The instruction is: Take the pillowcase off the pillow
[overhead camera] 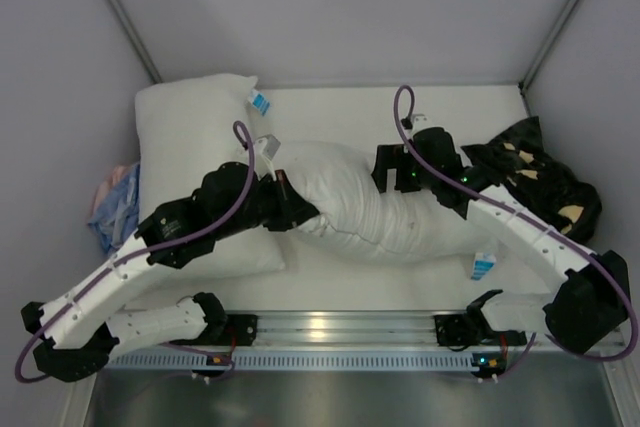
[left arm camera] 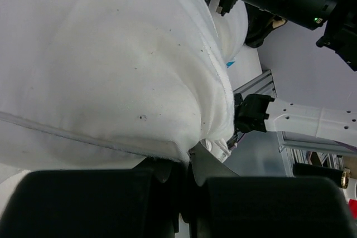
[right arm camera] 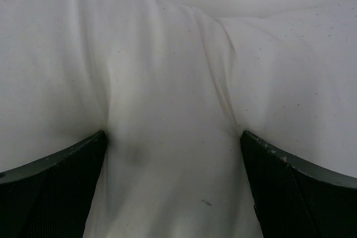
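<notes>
The white pillow point(overhead camera: 370, 207) lies bare across the middle of the table, squeezed into folds, with its blue-white tag point(overhead camera: 483, 265) at the near right corner. The black pillowcase point(overhead camera: 545, 182) with tan shapes lies crumpled at the right, off the pillow. My left gripper point(overhead camera: 290, 209) is shut on the pillow's left end; the left wrist view shows its jaws point(left arm camera: 192, 163) pinching the seamed edge of the pillow point(left arm camera: 111, 71). My right gripper point(overhead camera: 392, 172) is at the pillow's far side. Its fingers point(right arm camera: 67, 176) stand wide apart with pillow fabric point(right arm camera: 167, 54) bulging between them.
A second white pillow point(overhead camera: 190, 137) with a blue tag point(overhead camera: 259, 102) lies at the back left, under my left arm. A pink-blue cloth bundle point(overhead camera: 115, 202) sits at the left wall. A metal rail point(overhead camera: 330, 327) runs along the near edge. Grey walls close in the table.
</notes>
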Controlling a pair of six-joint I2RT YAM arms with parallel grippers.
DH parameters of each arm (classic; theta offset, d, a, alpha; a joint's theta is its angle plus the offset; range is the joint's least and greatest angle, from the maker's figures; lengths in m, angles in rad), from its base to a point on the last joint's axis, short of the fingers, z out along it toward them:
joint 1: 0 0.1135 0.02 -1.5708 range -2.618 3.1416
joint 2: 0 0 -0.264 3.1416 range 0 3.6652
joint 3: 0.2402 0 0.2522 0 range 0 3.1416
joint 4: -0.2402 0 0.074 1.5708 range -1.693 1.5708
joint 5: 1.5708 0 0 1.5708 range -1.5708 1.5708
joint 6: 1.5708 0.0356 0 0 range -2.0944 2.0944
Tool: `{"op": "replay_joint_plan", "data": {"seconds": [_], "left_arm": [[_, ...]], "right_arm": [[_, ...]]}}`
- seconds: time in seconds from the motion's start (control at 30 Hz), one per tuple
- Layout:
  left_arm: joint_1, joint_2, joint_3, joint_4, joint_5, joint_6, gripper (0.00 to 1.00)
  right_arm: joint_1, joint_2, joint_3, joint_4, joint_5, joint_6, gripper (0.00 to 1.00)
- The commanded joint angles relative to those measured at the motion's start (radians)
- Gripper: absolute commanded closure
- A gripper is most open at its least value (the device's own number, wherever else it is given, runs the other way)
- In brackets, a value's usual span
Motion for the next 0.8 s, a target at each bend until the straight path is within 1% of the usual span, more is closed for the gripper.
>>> {"op": "replay_joint_plan", "data": {"seconds": [0.0,0.1,0.23,0.27,0.33,0.47,0.57,0.6,0.67,0.7,0.77], "left_arm": [[-0.001,-0.003,0.079,0.205,0.046,0.058,1.00],[-0.001,0.011,0.101,0.239,0.013,0.084,1.00],[-0.001,0.093,0.101,0.263,0.019,0.115,1.00],[-0.001,0.115,0.090,0.271,0.041,0.115,1.00],[0.001,0.175,0.038,0.296,0.053,0.112,1.00],[0.024,0.256,-0.058,0.386,0.053,0.109,1.00],[0.094,0.331,-0.126,0.434,0.148,0.107,1.00],[0.151,0.374,-0.141,0.469,0.209,0.106,1.00],[0.222,0.443,-0.174,0.495,0.277,0.113,1.00],[0.292,0.462,-0.175,0.491,0.317,0.127,1.00],[0.355,0.509,-0.163,0.475,0.345,0.149,1.00]], "right_arm": [[-0.002,0.000,-0.049,0.027,-0.028,-0.024,0.01],[-0.002,0.004,-0.098,0.045,-0.073,-0.012,0.01],[-0.004,-0.025,-0.126,0.045,-0.010,-0.002,0.00],[-0.002,-0.031,-0.121,0.036,0.040,-0.004,0.01],[-0.008,-0.059,-0.101,0.010,0.082,-0.007,0.01],[-0.039,-0.077,-0.049,-0.024,0.099,-0.007,0.01],[-0.067,-0.074,-0.008,-0.050,0.116,-0.013,0.01],[-0.083,-0.070,0.005,-0.055,0.122,-0.019,0.00],[-0.117,-0.063,0.011,-0.065,0.134,-0.021,0.01],[-0.129,-0.054,0.011,-0.065,0.137,-0.018,0.00],[-0.162,-0.045,0.003,-0.065,0.139,-0.018,0.00]]}}
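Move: The left gripper holds the pillow's left corner high. The pillow's middle lies about 12 cm ahead of this hand, 15 cm to its right and 20 cm below. A second white pillow lies some 16 cm ahead and 25 cm to its left. For the right gripper, open on the pillow's top, the pillow's middle is about 3 cm back, 3 cm right and 7 cm below; the pillowcase is roughly 4 cm ahead and 34 cm to the right. Keep the left fingers shut on the corner and, after a slight lift and a drift right, swing it down about 15 cm and forward some 10 cm, tipping the wrist down. Meanwhile, leave the right gripper wide open with its fingertips on the pillow and, after sinking about a centimetre, drag right roughly 6.5 cm and a little forward, turning clockwise. ##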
